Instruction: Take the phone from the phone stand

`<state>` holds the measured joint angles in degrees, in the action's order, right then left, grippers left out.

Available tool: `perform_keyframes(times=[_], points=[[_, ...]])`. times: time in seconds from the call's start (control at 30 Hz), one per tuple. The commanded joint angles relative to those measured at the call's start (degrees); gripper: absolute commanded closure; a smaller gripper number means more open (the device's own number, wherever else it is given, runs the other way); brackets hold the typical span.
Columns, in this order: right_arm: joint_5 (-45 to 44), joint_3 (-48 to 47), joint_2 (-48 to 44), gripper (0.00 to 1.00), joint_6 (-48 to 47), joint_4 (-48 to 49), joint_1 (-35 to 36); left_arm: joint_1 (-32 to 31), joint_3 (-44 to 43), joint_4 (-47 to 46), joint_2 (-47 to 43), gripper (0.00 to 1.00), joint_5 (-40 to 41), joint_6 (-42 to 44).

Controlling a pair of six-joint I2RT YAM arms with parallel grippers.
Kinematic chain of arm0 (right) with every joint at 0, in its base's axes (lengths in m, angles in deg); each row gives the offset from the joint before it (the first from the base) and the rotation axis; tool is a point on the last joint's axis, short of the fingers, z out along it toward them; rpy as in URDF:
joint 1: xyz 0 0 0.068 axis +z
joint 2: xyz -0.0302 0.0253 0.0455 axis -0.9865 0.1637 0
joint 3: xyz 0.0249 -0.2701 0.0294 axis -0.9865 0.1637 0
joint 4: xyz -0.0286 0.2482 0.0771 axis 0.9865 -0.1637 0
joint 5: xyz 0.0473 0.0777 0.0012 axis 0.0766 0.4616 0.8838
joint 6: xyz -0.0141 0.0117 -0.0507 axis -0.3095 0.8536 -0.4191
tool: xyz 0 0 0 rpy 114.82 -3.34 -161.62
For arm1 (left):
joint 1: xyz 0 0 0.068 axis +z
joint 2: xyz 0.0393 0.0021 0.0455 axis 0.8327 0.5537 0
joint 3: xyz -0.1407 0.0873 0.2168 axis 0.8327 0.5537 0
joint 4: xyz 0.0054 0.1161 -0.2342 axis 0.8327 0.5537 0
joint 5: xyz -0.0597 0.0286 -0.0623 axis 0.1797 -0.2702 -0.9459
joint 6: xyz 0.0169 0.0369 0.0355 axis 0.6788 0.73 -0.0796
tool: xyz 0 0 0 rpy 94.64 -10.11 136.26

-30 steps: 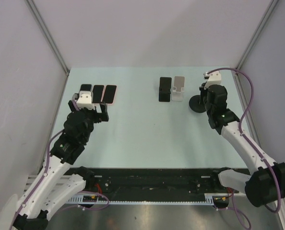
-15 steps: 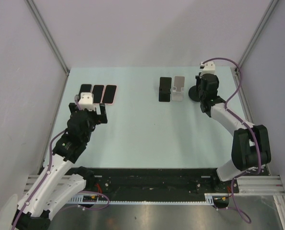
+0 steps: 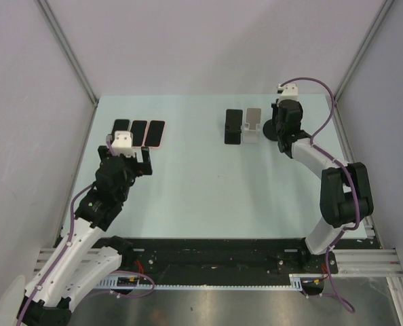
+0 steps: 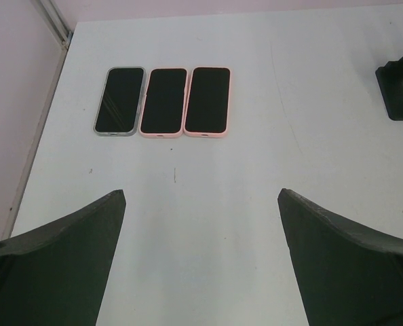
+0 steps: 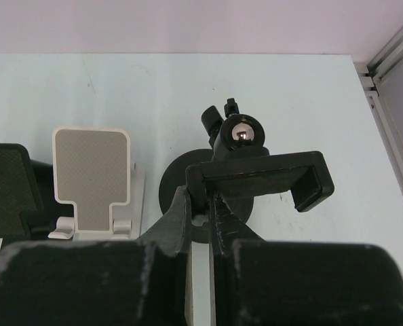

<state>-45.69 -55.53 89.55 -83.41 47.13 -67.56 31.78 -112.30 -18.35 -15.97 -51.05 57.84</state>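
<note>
Three phones lie flat side by side at the far left: a grey-edged one [image 4: 120, 100] and two pink-edged ones [image 4: 164, 101] [image 4: 207, 100], also in the top view [image 3: 138, 131]. My left gripper [image 4: 201, 197] hovers open just in front of them [image 3: 125, 156], touching nothing. At the far right stands a black clamp phone stand [image 5: 256, 173] on a round base [image 3: 272, 132]; its clamp holds nothing. My right gripper [image 5: 203, 198] is shut on the clamp's left end [image 3: 281, 125].
A white phone stand [image 5: 93, 176] [image 3: 253, 125] and a black phone stand [image 3: 233, 127] [image 5: 8, 183] stand just left of the clamp stand, both without phones. The enclosure's back wall and a metal corner post [image 5: 391, 41] are close behind the right gripper.
My right arm has swung away from me and slightly left, and the clamp stand has shifted with it toward the white stand. The left gripper has drawn back a little.
</note>
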Motion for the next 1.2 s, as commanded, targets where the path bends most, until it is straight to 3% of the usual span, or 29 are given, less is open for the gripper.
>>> perform_keyframes(times=[0.0, 0.47, 0.53, 0.9, 1.17], points=[[-1.21, -4.97, 0.12, 1.0, 0.43, 7.56, 0.52, 0.43, 0.29, -1.5, 0.04, 0.0, -0.23, -1.74], [-3.75, -9.54, 3.46, 1.0, 2.72, 0.01, 1.84, 0.43, 0.47, -1.68, 0.22, 0.0, -1.37, -1.39], [-4.37, -9.63, 3.38, 0.96, 2.72, -0.61, 1.84, 0.43, 0.47, -1.68, 0.22, 0.0, -1.64, -1.39], [-4.38, -11.13, -3.12, 0.24, 4.13, -6.41, 2.36, 0.43, 0.47, -1.59, 0.48, 0.0, -1.46, -1.31], [-4.73, -10.43, -15.59, 0.05, 7.02, -17.55, 2.54, 0.43, -0.06, -1.59, -1.18, 0.0, 0.38, -3.41]])
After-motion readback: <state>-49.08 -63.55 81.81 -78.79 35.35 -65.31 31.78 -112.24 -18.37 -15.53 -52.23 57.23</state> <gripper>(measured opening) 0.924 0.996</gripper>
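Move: My right hand still grips the left end of the clamp on the round-based phone stand. Its spot on the table is about 5 cm ahead of this hand, 2 cm left and 18 below. The white stand is some 11 cm left and 3 ahead, the black stand about 19 left and 3 ahead, their middles roughly 12 below. From my left hand that spot lies about 57 cm right, 27 ahead and 24 below. With my right hand I ease the round-based stand down about 1 cm onto the table and nudge it a little forward and left towards the white stand. I hold there, spread my fingers almost fully to let go of the clamp, then rise about 9 cm while drawing back some 3 to 4 cm, clear of the stand. ##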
